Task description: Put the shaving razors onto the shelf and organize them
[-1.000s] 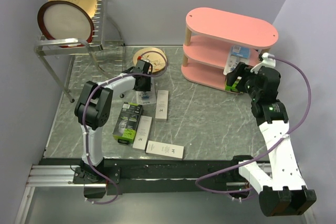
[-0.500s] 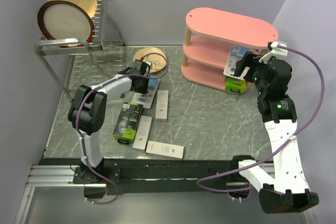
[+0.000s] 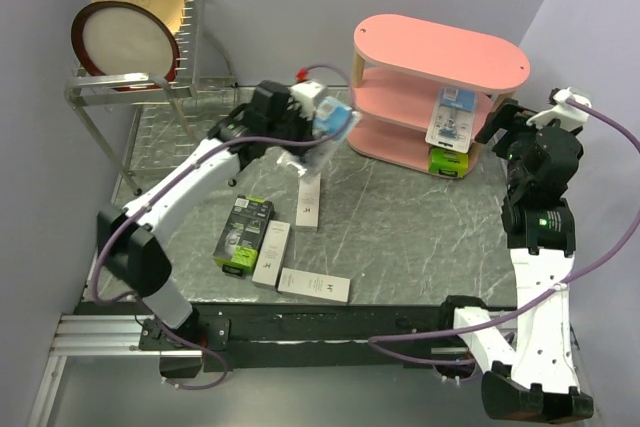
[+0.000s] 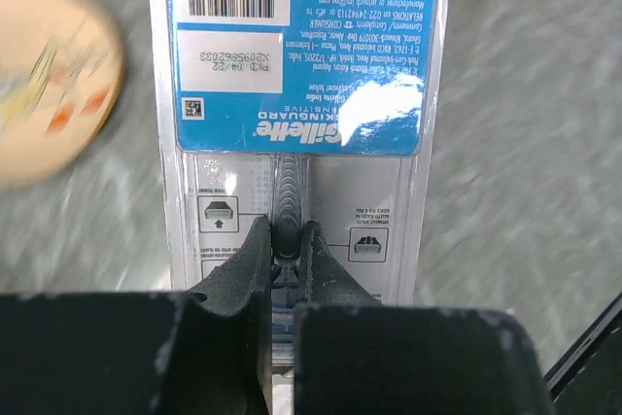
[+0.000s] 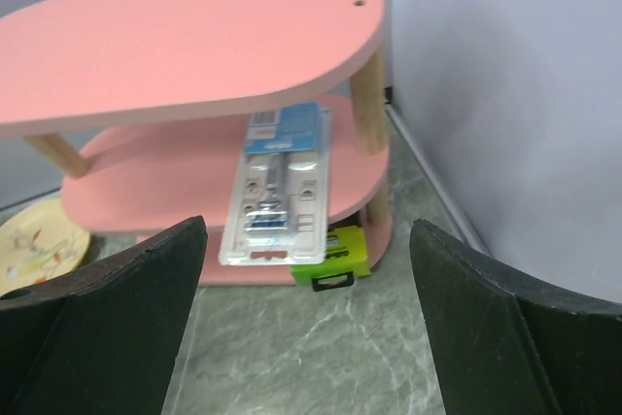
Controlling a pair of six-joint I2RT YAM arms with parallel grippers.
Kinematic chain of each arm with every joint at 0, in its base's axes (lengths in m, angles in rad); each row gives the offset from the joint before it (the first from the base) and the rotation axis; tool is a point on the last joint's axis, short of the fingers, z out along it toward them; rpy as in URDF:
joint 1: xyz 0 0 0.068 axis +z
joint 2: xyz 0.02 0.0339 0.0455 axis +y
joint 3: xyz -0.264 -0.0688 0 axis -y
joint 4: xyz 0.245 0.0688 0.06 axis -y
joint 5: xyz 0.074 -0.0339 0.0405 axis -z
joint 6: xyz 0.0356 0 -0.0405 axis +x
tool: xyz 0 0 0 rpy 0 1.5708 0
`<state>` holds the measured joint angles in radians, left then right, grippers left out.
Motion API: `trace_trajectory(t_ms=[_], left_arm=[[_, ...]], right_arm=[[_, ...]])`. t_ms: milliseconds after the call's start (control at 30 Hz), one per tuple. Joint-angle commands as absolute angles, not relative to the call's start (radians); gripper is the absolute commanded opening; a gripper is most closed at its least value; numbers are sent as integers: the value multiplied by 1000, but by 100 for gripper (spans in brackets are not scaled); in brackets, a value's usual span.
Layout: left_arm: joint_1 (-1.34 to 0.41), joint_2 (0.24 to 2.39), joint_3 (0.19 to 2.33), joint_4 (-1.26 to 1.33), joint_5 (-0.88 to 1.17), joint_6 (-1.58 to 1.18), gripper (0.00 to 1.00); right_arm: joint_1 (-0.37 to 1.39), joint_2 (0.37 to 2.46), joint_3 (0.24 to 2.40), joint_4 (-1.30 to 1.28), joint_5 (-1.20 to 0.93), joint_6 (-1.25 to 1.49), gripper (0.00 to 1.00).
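Observation:
My left gripper (image 3: 322, 119) is shut on a blue-white razor blister card (image 3: 337, 123), held in the air left of the pink shelf (image 3: 440, 52). In the left wrist view the fingers (image 4: 255, 259) pinch the card (image 4: 301, 65) at its clear lower part. A second blister card (image 5: 277, 187) leans on the middle tier, and a black-and-lime box (image 5: 340, 255) sits on the bottom tier. My right gripper (image 3: 503, 119) hangs open and empty, right of the shelf. One black-and-lime box (image 3: 240, 232) and three slim white boxes (image 3: 308, 202) (image 3: 272, 252) (image 3: 314, 285) lie on the table.
A metal dish rack with two plates (image 3: 130, 37) stands at the back left. A small patterned plate (image 5: 29, 245) lies on the table left of the shelf. Walls close in the back and the right side.
My left gripper shut on the blister card and lifted it off the table toward the shelf. My right gripper drew back from the middle tier, up and to the right, opening a little wider.

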<state>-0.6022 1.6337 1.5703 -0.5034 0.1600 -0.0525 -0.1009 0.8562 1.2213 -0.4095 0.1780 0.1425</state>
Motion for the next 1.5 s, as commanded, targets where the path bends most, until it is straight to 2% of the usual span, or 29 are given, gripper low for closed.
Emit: trace_trajectory(t_ms=[0,200,467,1167,1300,1467], left_arm=[[-653,1805,1829,-577,239,-63,1],[-681,2003,2070,-578,209,-132,1],[-695,2121,2184,-519,146,-207,1],[-730,2278,2368,-288,48,-242,4],[-741,2295,2381,-239,29,-238,1],[-747,2307,2375,-152,3,-244,2]], right_arm=[[-144,885,1258,-383,201,173,92],[-178,910,1299,-387,192,163,92],[-212,908,1289,-405,183,172,92],[-232,899,1233,-426,169,224,92],[-236,896,1226,-431,167,221,92],[-241,896,1215,-434,161,232,92]])
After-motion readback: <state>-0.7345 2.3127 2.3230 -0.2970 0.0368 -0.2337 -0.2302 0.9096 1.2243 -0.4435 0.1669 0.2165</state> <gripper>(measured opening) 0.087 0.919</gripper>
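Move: The left hand already holds a Gillette razor pack. The free left part of the pink middle shelf is about 17 cm ahead of this hand, 20 cm to its right and 5 cm lower. The razor already shelved lies about 10 cm ahead and 32 cm right, with the green box under it, some 7 cm ahead, 32 cm right and 21 cm down. From the right hand, the free spot lies roughly 22 cm ahead, 21 cm left and 20 cm below. Bring the left gripper, keeping its pinch on the razor pack, quickly right and forward to the shelf, dipping about 4 cm, then recover that height as you ease on, blue end first, in between the top and middle boards; about 17 cm right and 12 cm forward in all. Meanwhile roll its left side down and tip the fingers up, some 15 degrees. Shift the open, empty right gripper about 4 cm right, slightly down, clear of the shelf. ##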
